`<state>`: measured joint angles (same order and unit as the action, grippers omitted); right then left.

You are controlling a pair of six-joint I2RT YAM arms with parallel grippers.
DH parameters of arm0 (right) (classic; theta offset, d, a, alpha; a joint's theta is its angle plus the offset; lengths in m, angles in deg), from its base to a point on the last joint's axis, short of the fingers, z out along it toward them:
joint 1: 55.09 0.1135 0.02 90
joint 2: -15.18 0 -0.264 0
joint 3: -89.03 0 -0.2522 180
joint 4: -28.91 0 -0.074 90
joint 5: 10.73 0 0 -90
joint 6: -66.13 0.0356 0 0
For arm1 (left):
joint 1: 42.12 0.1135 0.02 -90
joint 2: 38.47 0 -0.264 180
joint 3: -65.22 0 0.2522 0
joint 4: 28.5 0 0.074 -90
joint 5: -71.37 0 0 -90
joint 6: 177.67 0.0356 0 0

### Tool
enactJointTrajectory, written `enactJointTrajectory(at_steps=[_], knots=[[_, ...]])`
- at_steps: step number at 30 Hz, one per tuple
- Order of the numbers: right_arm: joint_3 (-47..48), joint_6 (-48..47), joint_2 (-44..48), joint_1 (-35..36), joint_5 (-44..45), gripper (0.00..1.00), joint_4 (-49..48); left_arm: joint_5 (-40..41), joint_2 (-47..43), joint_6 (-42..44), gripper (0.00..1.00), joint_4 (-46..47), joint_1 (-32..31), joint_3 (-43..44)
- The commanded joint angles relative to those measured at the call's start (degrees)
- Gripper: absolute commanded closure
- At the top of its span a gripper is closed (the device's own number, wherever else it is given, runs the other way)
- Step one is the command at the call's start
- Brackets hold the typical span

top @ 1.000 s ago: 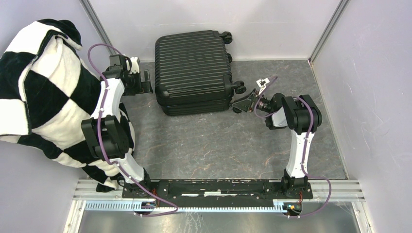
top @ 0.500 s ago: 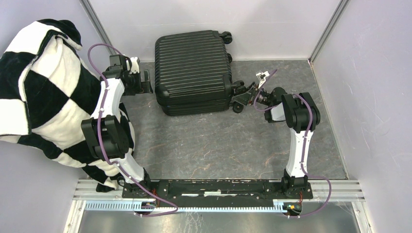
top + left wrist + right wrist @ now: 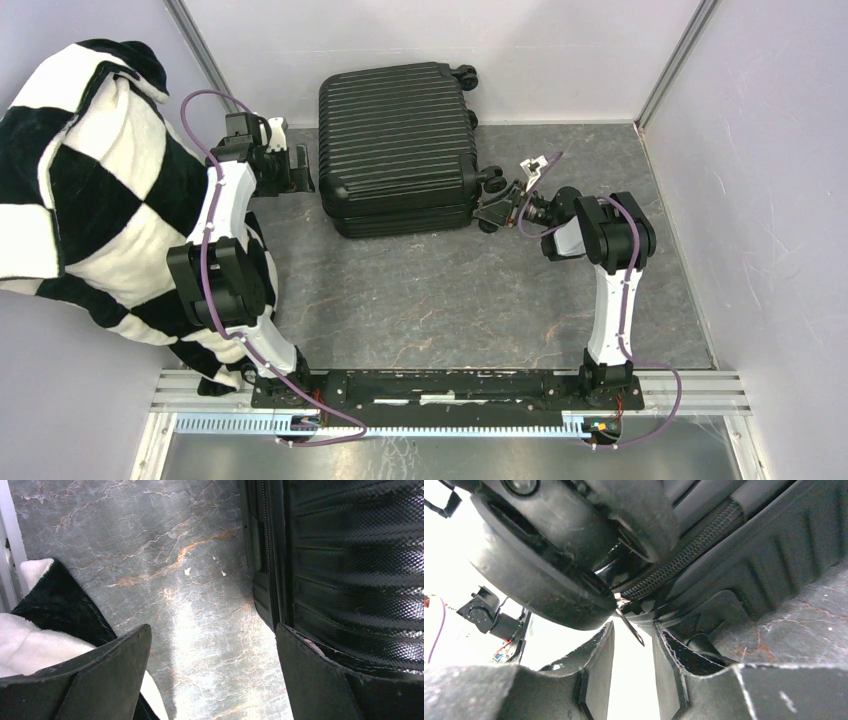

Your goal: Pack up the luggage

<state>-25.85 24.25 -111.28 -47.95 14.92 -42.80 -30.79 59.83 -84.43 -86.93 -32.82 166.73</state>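
Note:
The luggage (image 3: 395, 140) is a black ribbed hard-shell suitcase lying flat and zipped at the back middle of the table. My left gripper (image 3: 298, 168) stands open beside its left edge, and in the left wrist view the left gripper (image 3: 212, 670) has only table between its fingers, the luggage (image 3: 350, 555) right beside the right finger. My right gripper (image 3: 497, 208) is at the near right corner, by a caster wheel (image 3: 539, 580). The right gripper (image 3: 633, 655) is narrowly open, and a thin metal zipper pull (image 3: 630, 627) hangs between its fingertips without touching either.
A black-and-white checkered blanket (image 3: 90, 200) is heaped along the left wall, its edge close to my left finger (image 3: 30, 640). Pale walls and metal posts close in the back and sides. Grey marbled table (image 3: 450, 290) spreads in front of the suitcase.
My right gripper has stayed at the suitcase's wheel corner, and its jaws have narrowed around the zipper pull. The left arm has not moved.

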Motion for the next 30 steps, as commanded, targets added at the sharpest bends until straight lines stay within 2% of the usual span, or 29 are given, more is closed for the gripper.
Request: enactJointTrajectory(at_steps=[1, 11, 13, 15, 17, 24, 30], knots=[[-0.4, -2.1, 0.8, 0.8, -3.5, 0.62, -26.8, 0.0, -0.6, -0.8, 0.00, 0.9, 0.3, 0.4], [2.7, -2.6, 0.4, 0.8, -0.7, 0.65, -26.8, 0.4, -0.8, -0.5, 0.00, 0.8, 0.4, 0.3], [2.9, -2.3, 0.4, 0.7, -0.4, 0.72, -26.7, 0.3, -0.7, -0.6, 0.00, 0.8, 0.4, 0.2], [2.2, -2.6, 0.6, 0.7, 0.4, 0.90, -26.7, 0.2, -0.7, -0.7, 0.00, 0.8, 0.3, 0.1], [0.4, -3.4, 1.4, 0.8, 1.8, 1.00, -26.7, 0.0, -0.6, -0.8, 0.00, 0.8, 0.4, -0.1], [-7.4, -6.1, 5.4, 2.0, 5.0, 1.00, -26.8, -1.3, -0.4, -0.9, 0.00, 2.0, 0.3, -2.0], [-20.6, -16.3, 13.5, 7.4, 15.4, 1.00, -24.5, -3.9, -0.3, -0.8, 0.01, 5.3, 0.3, -5.5]])
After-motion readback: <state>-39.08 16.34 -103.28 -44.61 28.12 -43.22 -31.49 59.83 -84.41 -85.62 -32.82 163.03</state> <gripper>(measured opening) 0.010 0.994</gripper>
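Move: The suitcase's zipper pull lies just off the right hand's open fingertips, about 2 cm to the left and level with them. A suitcase wheel stands some 3 cm ahead and 5 cm above that hand, another 3 cm ahead and 6 cm below; the suitcase's middle is about 17 cm left and 13 cm ahead. From the left hand, the pull is roughly 39 cm right, 4 cm back and 5 cm lower. The right fingers shut on the zipper pull, then draw back about 2 cm, turning some 10 degrees clockwise. ##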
